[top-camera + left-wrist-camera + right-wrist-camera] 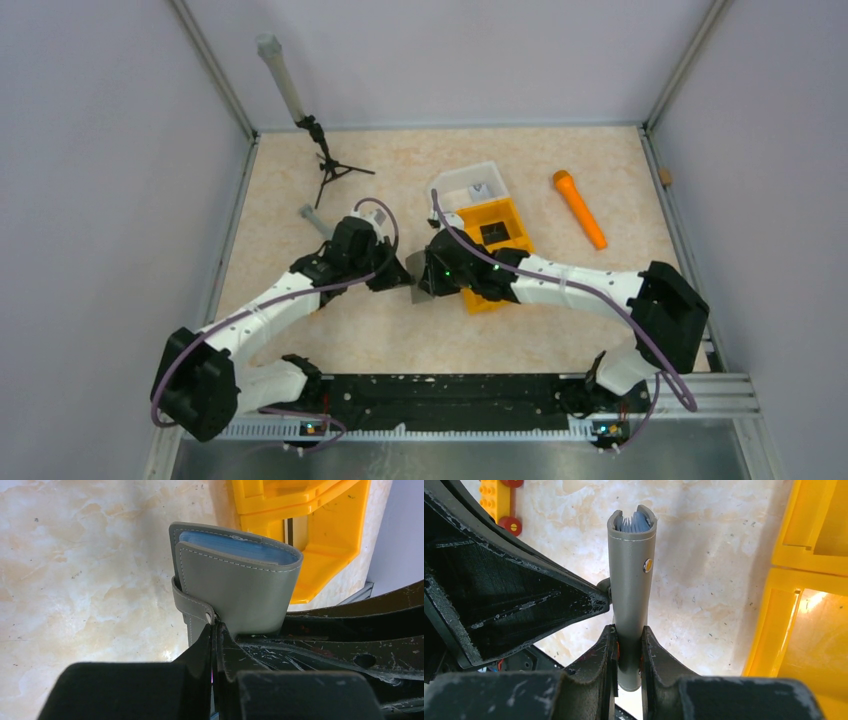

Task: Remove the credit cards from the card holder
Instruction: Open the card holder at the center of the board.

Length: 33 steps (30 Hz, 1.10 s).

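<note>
The grey card holder (413, 270) is held off the table between my two grippers at the centre. It is folded, and light blue plastic card sleeves show in its open top, also seen as fanned edges of the sleeves. My right gripper (628, 645) is shut on the lower end of the card holder (630, 575), one finger on each flat side. My left gripper (216, 628) is shut on the snap tab at the side of the card holder (240, 592). In the top view the left gripper (396, 276) and right gripper (428, 280) nearly touch.
An orange two-compartment bin (497, 252) lies just right of the grippers, close behind the holder as the bin (325, 545). A clear tray (470, 185) adjoins it. An orange torch (580, 208) lies at the back right, and a small tripod (328, 165) and a grey cylinder (314, 218) at the back left.
</note>
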Available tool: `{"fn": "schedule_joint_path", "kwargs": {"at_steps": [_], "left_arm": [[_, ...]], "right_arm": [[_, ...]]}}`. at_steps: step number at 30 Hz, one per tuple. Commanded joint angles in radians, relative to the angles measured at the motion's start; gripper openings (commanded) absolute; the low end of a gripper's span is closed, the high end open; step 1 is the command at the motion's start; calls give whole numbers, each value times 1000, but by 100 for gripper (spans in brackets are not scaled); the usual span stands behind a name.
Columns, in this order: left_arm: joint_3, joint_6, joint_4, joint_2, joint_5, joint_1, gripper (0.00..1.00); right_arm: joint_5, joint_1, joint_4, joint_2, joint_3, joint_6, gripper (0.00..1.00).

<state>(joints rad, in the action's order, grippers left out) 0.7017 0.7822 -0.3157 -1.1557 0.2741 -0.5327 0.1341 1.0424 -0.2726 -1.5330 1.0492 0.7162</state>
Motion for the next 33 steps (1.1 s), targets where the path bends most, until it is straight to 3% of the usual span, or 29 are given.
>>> {"fn": "schedule_joint_path", "kwargs": {"at_steps": [1,9,15,20,26,33], "left_arm": [[-9,-55,-46,-31,-105,8,0],[-12,-76,-90,-53,-138,17,0],[-6,-85,-111,2,-108,33,0],[-11,-114,-136,61,-68,89,37],[-33,-109,-80,128,59,167,53],[-62,-61,11,281,147,196,80]], "right_arm": [[44,20,21,44,42,-3,0],[62,-23,-1,94,-28,2,0],[-24,-66,62,125,-84,-6,0],[-285,-170,199,190,-168,-28,0],[-474,-249,297,243,-195,-9,0],[-601,-312,383,273,-232,47,0]]}}
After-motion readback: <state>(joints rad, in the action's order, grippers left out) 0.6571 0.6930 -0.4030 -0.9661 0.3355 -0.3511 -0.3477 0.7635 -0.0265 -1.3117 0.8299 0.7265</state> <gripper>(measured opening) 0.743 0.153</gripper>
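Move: The left fingers are already shut on the closing strap's end at the card holder's left side; the card holder's middle is roughly 2 cm ahead and 2 cm right of them, about level. From the right hand, which already pinches the holder, that middle is about 2 cm ahead and 1 cm left. The yellow box lies some 15 cm right of the right hand, 6 cm ahead and 10 cm lower; the toy brick some 20 cm left of the left hand, 5 cm back and 10 cm lower. Leftward and down, about 3 cm each way, the left hand pulls the strap's end away from the card holder with shut fingers, then opens them wide and rises while drifting a little farther left. The right hand keeps its pinch and draws the holder right, then lifts it about 5 cm, its left side rolling up some 20 degrees. ##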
